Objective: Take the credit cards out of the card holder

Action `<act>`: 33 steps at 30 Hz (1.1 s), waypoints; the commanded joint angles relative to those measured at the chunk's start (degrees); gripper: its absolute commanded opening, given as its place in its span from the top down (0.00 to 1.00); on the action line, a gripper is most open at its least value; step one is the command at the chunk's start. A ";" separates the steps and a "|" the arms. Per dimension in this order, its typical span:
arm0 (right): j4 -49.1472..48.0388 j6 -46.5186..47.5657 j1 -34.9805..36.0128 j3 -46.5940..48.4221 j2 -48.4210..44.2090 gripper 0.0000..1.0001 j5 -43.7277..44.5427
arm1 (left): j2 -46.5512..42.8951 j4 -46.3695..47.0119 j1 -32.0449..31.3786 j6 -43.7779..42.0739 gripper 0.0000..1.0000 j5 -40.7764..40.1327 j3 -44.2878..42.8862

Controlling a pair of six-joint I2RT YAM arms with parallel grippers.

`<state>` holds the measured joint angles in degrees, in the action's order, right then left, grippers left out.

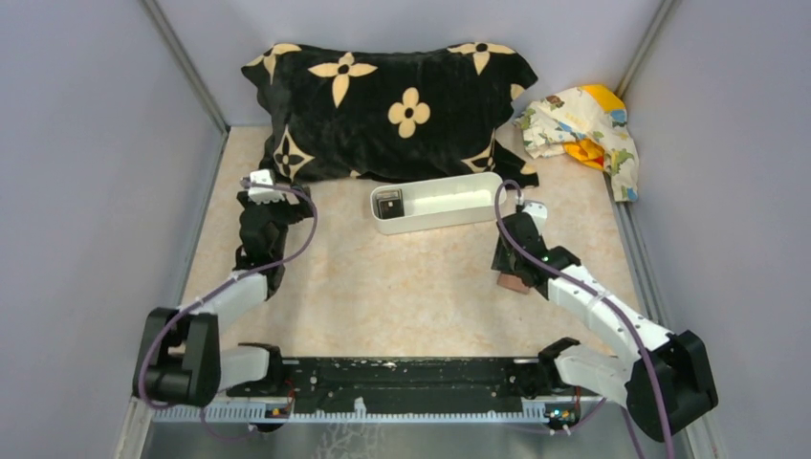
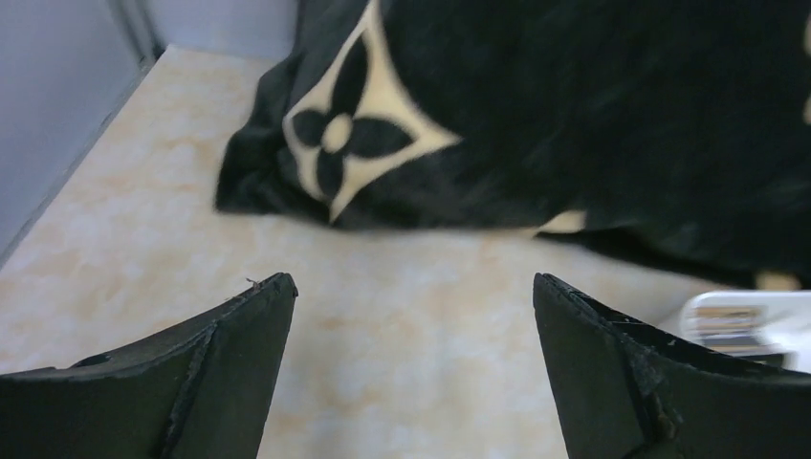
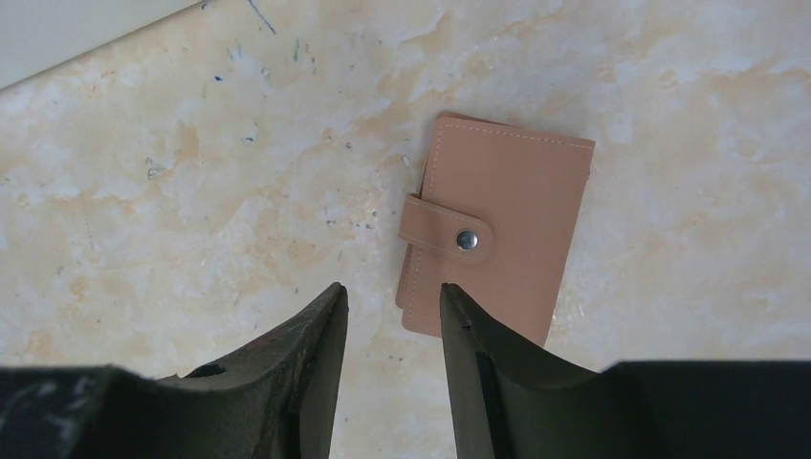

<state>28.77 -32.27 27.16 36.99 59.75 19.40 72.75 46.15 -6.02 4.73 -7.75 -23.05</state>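
The card holder [image 3: 497,234] lies flat and closed on the marbled table, tan-brown, its strap snapped shut. The top view shows the card holder [image 1: 517,284] just under my right arm's wrist. My right gripper [image 3: 392,301] hovers over its near left corner with the jaws apart and only table between them; the right finger [image 3: 478,354] overlaps that corner. No credit cards show at the holder. A small dark flat thing [image 1: 387,203], possibly a card, lies in the left end of the white tray. My left gripper [image 2: 413,282] is wide open over bare table, far left.
A long white tray [image 1: 449,218] stands mid-table, and the left wrist view catches the tray [image 2: 703,308] at its right edge. Behind it lies a black pillow [image 1: 392,105] with cream flowers. A patterned cloth [image 1: 583,124] sits at the back right. Grey walls close in both sides.
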 commanded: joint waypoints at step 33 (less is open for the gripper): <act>-9.30 -3.70 -14.23 -4.23 11.36 0.37 -7.85 | 6.68 -32.27 -44.54 8.98 0.00 -0.32 -20.83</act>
<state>24.08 -37.87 13.32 32.29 69.12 14.00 78.87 15.00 -49.19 14.09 -6.61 -41.89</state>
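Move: The card holder lies flat about 4 cm to the right of the right hand, level with it fore and aft and some 8 cm below. The white tray's middle is roughly 13 cm ahead of that hand and 16 cm to its left. From the left hand the card holder is about 52 cm to the right, 14 cm back and 15 cm lower; the tray stands some 34 cm to that hand's right, hardly farther back. Over the card holder comes the right hand, swinging about 5 cm right with a slight rise while its fingers spread wider, then sinking some 7 cm, turning clockwise and tipping down until the fingers straddle and seem to touch the holder's sides. The left hand sweeps nearly 30 cm right and 11 back towards it, wide open, turning some 40 degrees clockwise and tipping down. ##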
